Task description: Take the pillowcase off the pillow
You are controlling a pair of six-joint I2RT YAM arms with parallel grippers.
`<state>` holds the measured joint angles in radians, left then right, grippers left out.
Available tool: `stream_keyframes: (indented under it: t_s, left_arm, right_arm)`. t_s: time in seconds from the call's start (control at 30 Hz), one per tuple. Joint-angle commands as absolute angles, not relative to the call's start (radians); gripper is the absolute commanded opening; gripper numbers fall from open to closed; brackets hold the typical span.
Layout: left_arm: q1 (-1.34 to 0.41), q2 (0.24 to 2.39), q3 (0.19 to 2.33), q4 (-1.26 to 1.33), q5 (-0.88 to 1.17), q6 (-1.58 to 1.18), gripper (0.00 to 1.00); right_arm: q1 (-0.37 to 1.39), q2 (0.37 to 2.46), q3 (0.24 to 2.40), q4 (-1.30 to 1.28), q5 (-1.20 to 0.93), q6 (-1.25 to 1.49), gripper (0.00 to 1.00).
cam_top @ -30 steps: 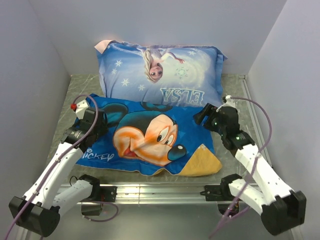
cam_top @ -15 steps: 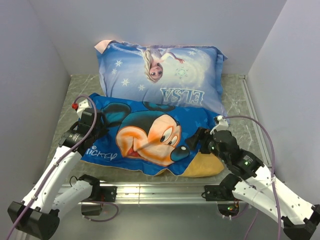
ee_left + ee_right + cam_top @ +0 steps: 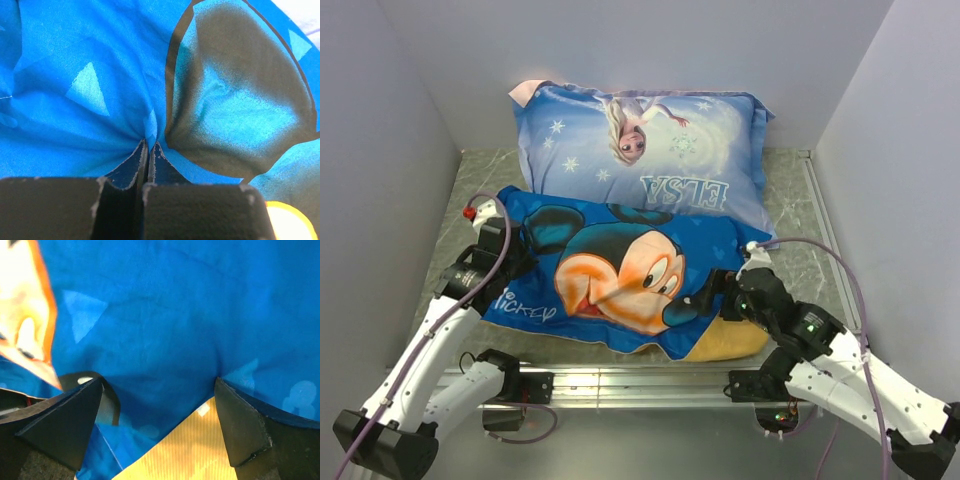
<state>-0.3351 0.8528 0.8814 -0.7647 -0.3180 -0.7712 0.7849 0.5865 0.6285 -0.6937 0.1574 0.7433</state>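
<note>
The pillowcase point(image 3: 620, 275) lies blue side up with the big Mickey face showing, and its yellow underside point(image 3: 735, 342) peeks out at the near right corner. The pillow is hidden inside it. My left gripper point(image 3: 516, 252) is at the case's left end by Mickey's ear. In the left wrist view it point(image 3: 150, 145) is shut on a pinched fold of the blue fabric point(image 3: 100, 90). My right gripper point(image 3: 716, 300) sits at the near right corner. In the right wrist view it point(image 3: 157, 385) is open wide, fingers pressed against blue cloth point(image 3: 165, 315) above the yellow part point(image 3: 185, 450).
A light blue Elsa pillow point(image 3: 640, 150) leans against the back wall, touching the far edge of the pillowcase. Grey side walls close in left and right. A metal rail point(image 3: 640, 380) runs along the near table edge. Bare marbled tabletop point(image 3: 795, 255) shows at the right.
My left gripper has shut on the blue fabric. My right arm swung from the case's far right corner down to its near right corner and opened wider.
</note>
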Motion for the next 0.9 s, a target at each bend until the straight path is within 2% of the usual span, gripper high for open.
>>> stream_keyframes:
  t_s: [0.0, 0.03, 0.1, 0.13, 0.17, 0.2, 0.27, 0.4, 0.5, 0.63, 0.8, 0.87]
  left_arm:
    - [-0.344, 0.833, 0.902, -0.695, -0.213, -0.772, 0.00]
    - [-0.342, 0.831, 0.902, -0.695, -0.209, -0.772, 0.00]
    - [-0.344, 0.828, 0.911, -0.706, -0.198, -0.753, 0.01]
    - [-0.344, 0.827, 0.919, -0.709, -0.186, -0.743, 0.01]
    - [-0.344, 0.825, 0.928, -0.715, -0.181, -0.732, 0.00]
    - [-0.344, 0.830, 0.957, -0.724, -0.175, -0.712, 0.01]
    - [-0.345, 0.836, 0.997, -0.761, -0.166, -0.683, 0.01]
    - [-0.347, 0.845, 1.133, -0.836, -0.150, -0.623, 0.01]
    - [-0.350, 0.857, 1.239, -0.923, -0.118, -0.580, 0.01]
    - [-0.351, 0.861, 1.311, -0.943, -0.083, -0.558, 0.06]
    - [-0.351, 0.964, 1.322, -0.888, -0.020, -0.515, 0.07]
    - [-0.351, 1.062, 1.366, -0.899, -0.009, -0.502, 0.04]
  right_arm:
    - [0.813, 0.615, 0.562, -0.615, 0.140, 0.802, 0.99]
    - [0.813, 0.618, 0.554, -0.595, 0.147, 0.810, 0.97]
    - [0.813, 0.611, 0.572, -0.578, 0.169, 0.821, 0.75]
    - [0.815, 0.603, 0.589, -0.580, 0.182, 0.819, 0.62]
    - [0.815, 0.597, 0.612, -0.594, 0.195, 0.810, 0.25]
    - [0.815, 0.589, 0.673, -0.606, 0.205, 0.802, 0.13]
    - [0.813, 0.592, 0.753, -0.659, 0.248, 0.772, 0.00]
    - [0.815, 0.595, 0.973, -0.722, 0.262, 0.735, 0.00]
    - [0.815, 0.577, 1.063, -0.755, 0.229, 0.733, 0.00]
    - [0.813, 0.551, 1.130, -0.758, 0.222, 0.741, 0.00]
    - [0.813, 0.641, 1.228, -0.733, 0.282, 0.707, 0.00]
    - [0.811, 0.685, 1.271, -0.713, 0.346, 0.692, 0.00]
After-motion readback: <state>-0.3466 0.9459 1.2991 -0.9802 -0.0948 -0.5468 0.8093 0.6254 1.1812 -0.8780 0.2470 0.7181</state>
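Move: The blue cloth beside the Mickey pillowcase's yellow flap lies right under the open right fingers, some 2 cm down. The flap is about 9 cm back and 5 cm right of that hand, Mickey's face about 17 cm left and 2 cm ahead. From the left hand, still pinching the pillowcase's left end, that blue cloth is roughly 37 cm right, 7 cm back and a little lower; the face is 19 cm right, 5 cm back. Blue cloth beside the yellow flap gets pinched as the right hand dips about 2 cm and its open fingers shut; that hand then climbs some 20 cm, tipping its fingers upward by roughly 15 degrees. The left hand keeps its pinch and goes up with it, about 10 cm higher, drifting right a little and turning nearly 20 degrees clockwise. ##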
